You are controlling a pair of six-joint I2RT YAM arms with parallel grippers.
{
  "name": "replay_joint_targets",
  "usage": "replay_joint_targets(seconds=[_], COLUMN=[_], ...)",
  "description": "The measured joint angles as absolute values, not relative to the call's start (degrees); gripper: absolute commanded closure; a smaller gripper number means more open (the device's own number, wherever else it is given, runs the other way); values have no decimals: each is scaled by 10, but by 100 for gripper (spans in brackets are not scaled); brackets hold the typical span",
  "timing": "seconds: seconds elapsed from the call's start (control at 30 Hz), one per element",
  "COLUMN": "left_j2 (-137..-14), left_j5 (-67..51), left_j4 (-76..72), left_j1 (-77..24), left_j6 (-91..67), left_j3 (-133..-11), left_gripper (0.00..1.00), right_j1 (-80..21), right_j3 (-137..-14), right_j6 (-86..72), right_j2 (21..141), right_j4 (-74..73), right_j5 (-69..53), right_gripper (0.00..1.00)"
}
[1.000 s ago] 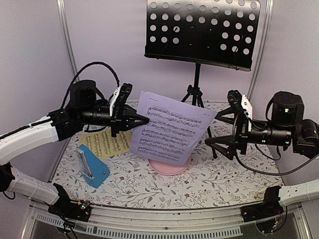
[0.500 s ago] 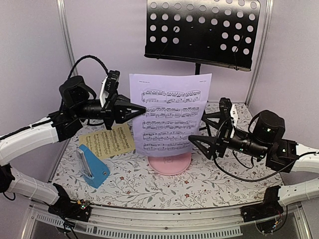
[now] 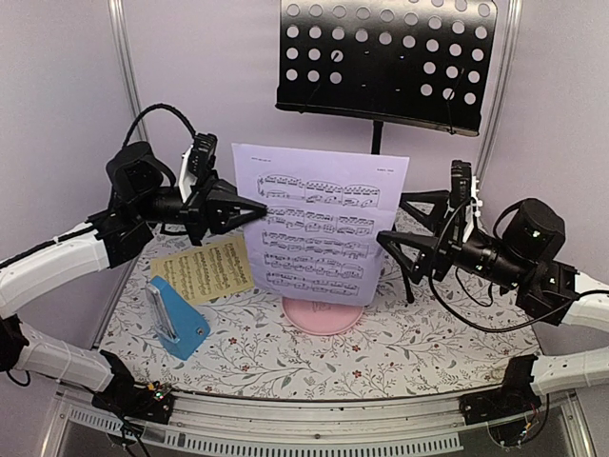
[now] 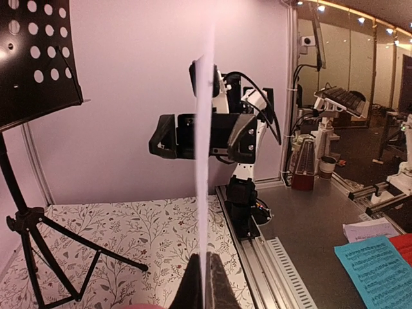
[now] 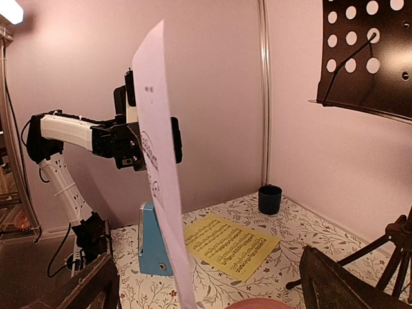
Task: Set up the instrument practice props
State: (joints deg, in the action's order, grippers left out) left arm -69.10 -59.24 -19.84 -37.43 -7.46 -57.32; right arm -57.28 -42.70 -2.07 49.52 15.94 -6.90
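Observation:
The lilac sheet of music (image 3: pixel 319 224) hangs upright in the air above the table's middle. My left gripper (image 3: pixel 255 206) is shut on its left edge. In the left wrist view the sheet (image 4: pixel 204 161) is edge-on, rising from the shut left gripper (image 4: pixel 205 278). My right gripper (image 3: pixel 398 221) is open at the sheet's right edge. In the right wrist view the sheet (image 5: pixel 161 193) passes between the wide-apart fingers of the right gripper (image 5: pixel 212 290), touching neither. The black music stand (image 3: pixel 385 62) is behind. The yellow sheet (image 3: pixel 205 269) and blue metronome (image 3: pixel 176 319) are at the left.
A pink round plate (image 3: pixel 324 314) lies on the floral tablecloth under the lilac sheet. A small dark cup (image 5: pixel 270 198) sits by the back left wall. The stand's tripod legs (image 4: pixel 38 225) spread at the back, near my right arm.
The left arm lifted the lilac sheet and turned it from tilted to upright, facing the camera. The right gripper swung in toward the sheet's right edge, staying open.

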Motion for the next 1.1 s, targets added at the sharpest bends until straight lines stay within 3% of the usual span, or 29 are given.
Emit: replay_joint_targets(seconds=[0.07, 0.13, 0.4, 0.47, 0.53, 0.63, 0.77, 0.93, 1.1], left_j2=[-689, -688, -703, -707, -709, -714, -715, -716, -733], left_j5=[-598, -601, -586, -576, -565, -544, -485, -373, -269], left_j4=[-199, -199, -203, -200, -195, -188, -164, -132, -108], left_j1=[-372, -372, -372, -371, -371, -372, -370, -371, -375], left_j6=[-74, -73, -85, -85, -85, -87, -82, -64, -38], left_j3=[-573, -573, -579, -581, -586, -599, -619, -657, -723], left_gripper=[100, 100, 100, 100, 97, 77, 63, 51, 50], right_j1=[-560, -556, -555, -555, -555, -555, -555, -555, -555], right_j3=[-427, -429, -467, -478, -486, -499, -534, -592, -652], right_j6=[-31, -39, -48, -51, -47, -48, -41, -10, 40], right_j2=[496, 509, 574, 573, 572, 569, 566, 554, 549], right_j4=[160, 160, 148, 144, 141, 127, 93, 62, 54], right_j5=[-88, -113, -180, -177, -171, -155, -111, -31, 58], right_gripper=[3, 12, 88, 100, 100, 100, 100, 100, 100])
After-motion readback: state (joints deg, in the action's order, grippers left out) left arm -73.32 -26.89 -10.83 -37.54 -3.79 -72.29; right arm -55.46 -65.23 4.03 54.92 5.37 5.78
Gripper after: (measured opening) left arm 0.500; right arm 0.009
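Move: The sheet music hangs upright between the hands, its left edge already pinched in the left gripper. Its free right edge is about 3 cm left of the open right gripper and a little below it, and some 19 cm right of the left hand. From the right gripper, the music stand's desk is roughly 25 cm ahead, laterally in line and 16 cm higher; the pink plate lies about 9 cm ahead, 8 cm left and 38 cm below. Slide the open right gripper some 3 cm left and slightly down onto the sheet's free right edge and pinch it shut there, the left hand keeping its hold meanwhile. Then open the left fingers and draw that hand forward and up, turning it about 30 degrees counter-clockwise. Meanwhile lift the right hand roughly 11 cm above its start, easing right and forward towards the stand's desk and swinging clockwise. ##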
